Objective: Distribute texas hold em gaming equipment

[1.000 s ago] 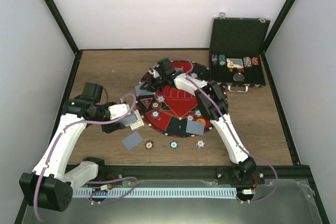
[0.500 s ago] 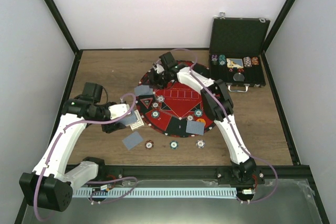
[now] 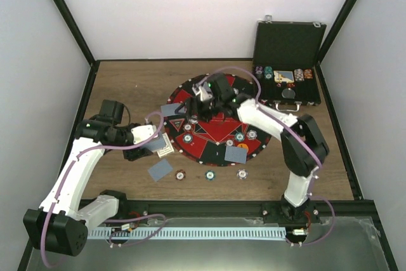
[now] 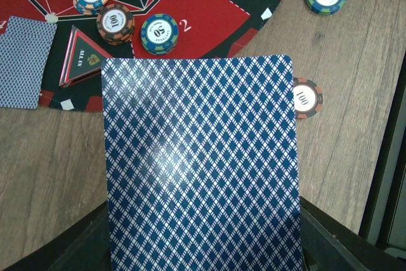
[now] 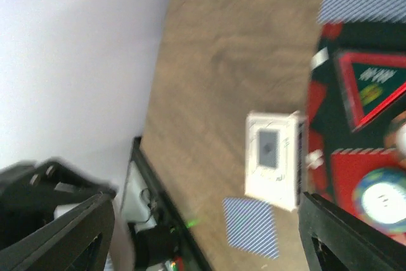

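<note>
My left gripper (image 3: 157, 146) is shut on a stack of playing cards (image 4: 200, 163) whose blue diamond backs fill the left wrist view; it hovers just left of the mat. My right gripper (image 3: 198, 107) is open and empty over the mat's far-left part, its jaws wide apart (image 5: 206, 206). Single cards lie at the mat's far-left edge (image 3: 171, 110), on the wood (image 3: 160, 170) and on the mat's near part (image 3: 235, 153). Three chips (image 3: 209, 174) sit in a row on the wood. More chips (image 4: 158, 33) and the red-and-green triangular marker (image 4: 79, 58) rest on the mat.
The round red-and-black mat (image 3: 216, 118) takes up the table's middle. A black hinged case (image 3: 287, 87) stands open at the back right with chips and cards inside. The black frame rail (image 4: 387, 157) runs along the table's near edge.
My right gripper has opened and pulled back to the right from the mat's far-left edge, leaving a card there; its elbow swung out to the right. The left arm has not moved.
</note>
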`<state>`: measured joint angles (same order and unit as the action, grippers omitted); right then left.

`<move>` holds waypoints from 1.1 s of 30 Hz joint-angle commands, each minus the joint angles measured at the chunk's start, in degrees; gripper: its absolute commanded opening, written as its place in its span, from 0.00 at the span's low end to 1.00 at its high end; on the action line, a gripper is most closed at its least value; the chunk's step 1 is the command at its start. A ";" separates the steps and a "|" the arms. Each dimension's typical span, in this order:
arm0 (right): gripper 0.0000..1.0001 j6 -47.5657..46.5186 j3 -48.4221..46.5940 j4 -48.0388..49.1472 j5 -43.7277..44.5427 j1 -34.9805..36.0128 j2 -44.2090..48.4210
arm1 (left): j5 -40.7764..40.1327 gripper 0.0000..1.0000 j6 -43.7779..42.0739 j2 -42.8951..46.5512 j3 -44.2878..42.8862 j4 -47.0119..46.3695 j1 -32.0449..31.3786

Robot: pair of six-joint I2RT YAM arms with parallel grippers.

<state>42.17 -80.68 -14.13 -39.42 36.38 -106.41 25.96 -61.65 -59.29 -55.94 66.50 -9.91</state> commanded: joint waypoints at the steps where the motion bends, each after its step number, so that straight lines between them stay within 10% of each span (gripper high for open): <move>1: 0.82 5.65 11.03 13.11 -4.07 4.98 8.66 | 1.74 0.04 0.21 0.49 -0.70 -0.89 -0.11; 33: 0.79 14.79 8.21 27.25 -10.81 17.23 -3.16 | 3.51 0.04 0.24 0.13 -3.12 0.95 -0.11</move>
<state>56.49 -70.37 11.68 -48.77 53.82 -109.08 27.55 -61.10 -59.35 -57.32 66.78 -9.91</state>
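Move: The deck of cards in the left fingers lies from the right hand about 15 cm back, 12 cm to its left and a couple of centimetres lower; from the left hand its middle is some 2 cm to the right at about finger height. On the table roughly 14 cm below the right hand, the card box sits 10 cm back and 11 cm left. The dealt card at the mat's left edge is 8 cm ahead and 7 cm left, and the ALL IN triangle is level with the hand, 5 cm left. With its fingers kept wide open, the empty right hand sweeps quickly back from above the mat by about 15 cm, then more and more to the left by some 10 cm in all towards the deck, rising about 2 cm before sinking some 3 cm as it eases in. It turns about 20 degrees counter-clockwise and rolls a little, ending with one finger reaching across the patterned backs (contact can't be made out), while the left hand keeps its hold on the deck and lifts it only about a centimetre. ##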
